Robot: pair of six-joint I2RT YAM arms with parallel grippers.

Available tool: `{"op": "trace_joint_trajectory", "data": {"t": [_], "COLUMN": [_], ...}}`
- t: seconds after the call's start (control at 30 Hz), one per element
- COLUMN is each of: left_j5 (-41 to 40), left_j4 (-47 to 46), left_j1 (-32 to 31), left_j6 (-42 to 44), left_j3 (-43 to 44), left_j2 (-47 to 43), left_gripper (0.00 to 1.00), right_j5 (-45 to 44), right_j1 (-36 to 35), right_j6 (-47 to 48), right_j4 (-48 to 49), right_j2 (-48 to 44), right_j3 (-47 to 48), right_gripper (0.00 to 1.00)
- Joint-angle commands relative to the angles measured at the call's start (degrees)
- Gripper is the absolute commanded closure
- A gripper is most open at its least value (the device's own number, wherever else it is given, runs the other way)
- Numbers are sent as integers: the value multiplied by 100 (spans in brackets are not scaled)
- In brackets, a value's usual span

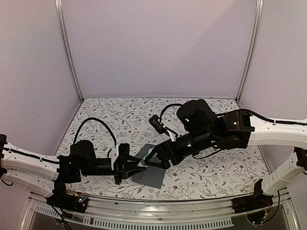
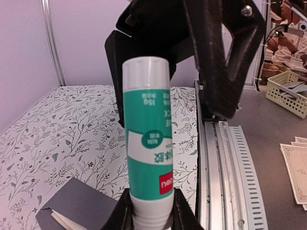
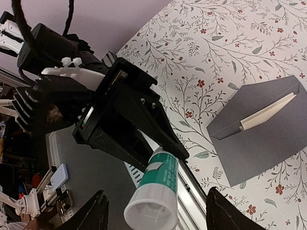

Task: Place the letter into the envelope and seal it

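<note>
A teal-and-white glue tube stands out of my left gripper, which is shut on its base. Its translucent cap points at my right gripper, whose fingers stand open on either side of the cap without touching it. From above, both grippers meet over the front middle of the table, left gripper, right gripper, tube between them. The dark grey envelope lies flat just beyond, also seen as the envelope. A pale strip of the letter shows at its mouth by the open flap.
The floral tablecloth covers the table. An aluminium rail runs along the near edge. Beyond it, off the table, lie bordered paper sheets and a pale basket. Metal frame posts stand at the back corners.
</note>
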State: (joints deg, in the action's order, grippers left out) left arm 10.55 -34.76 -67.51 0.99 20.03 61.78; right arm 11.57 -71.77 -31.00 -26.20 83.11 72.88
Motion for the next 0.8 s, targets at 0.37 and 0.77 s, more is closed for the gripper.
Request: {"op": "trace_joint_trajectory", "data": {"t": [0.37, 0.77], "left_j5": [-43, -61], "left_j4": [50, 29], "left_j1": [-279, -324], "left_j6": [261, 213], "left_j3": [257, 474], "left_j2": [433, 820], "left_gripper": [100, 100], "right_j5": [472, 530], "right_j1": [181, 181], "right_j6": [33, 72], "right_j4": [-1010, -1077], "right_j2": [624, 711], "right_j3": [712, 666], "right_gripper": [51, 71]}}
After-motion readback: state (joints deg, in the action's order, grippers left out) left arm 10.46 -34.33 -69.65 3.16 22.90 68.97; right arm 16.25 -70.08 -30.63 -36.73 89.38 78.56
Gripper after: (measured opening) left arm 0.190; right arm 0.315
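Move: Between the right hand's open fingers the glue stick's free white end already stands, the stick's middle roughly 3 cm to the left of the hand point and 2 cm below it, level with it fore and aft. From the left hand, which holds the other white end, the stick's middle is about 3 cm to the right and 4 cm up, level fore and aft. The envelope lies on the table about 8 cm ahead of the right hand, 2 cm to its left and 19 cm below. Sinking about 3 cm, the right hand tips its fingers some 10 degrees further down and narrows them from wide open to near the stick's width around the teal body. The left hand keeps its pinch on the white end and carries the stick down and to the right, roughly 2 cm each, farther in between those fingers; a firm right grip can't be seen yet. ##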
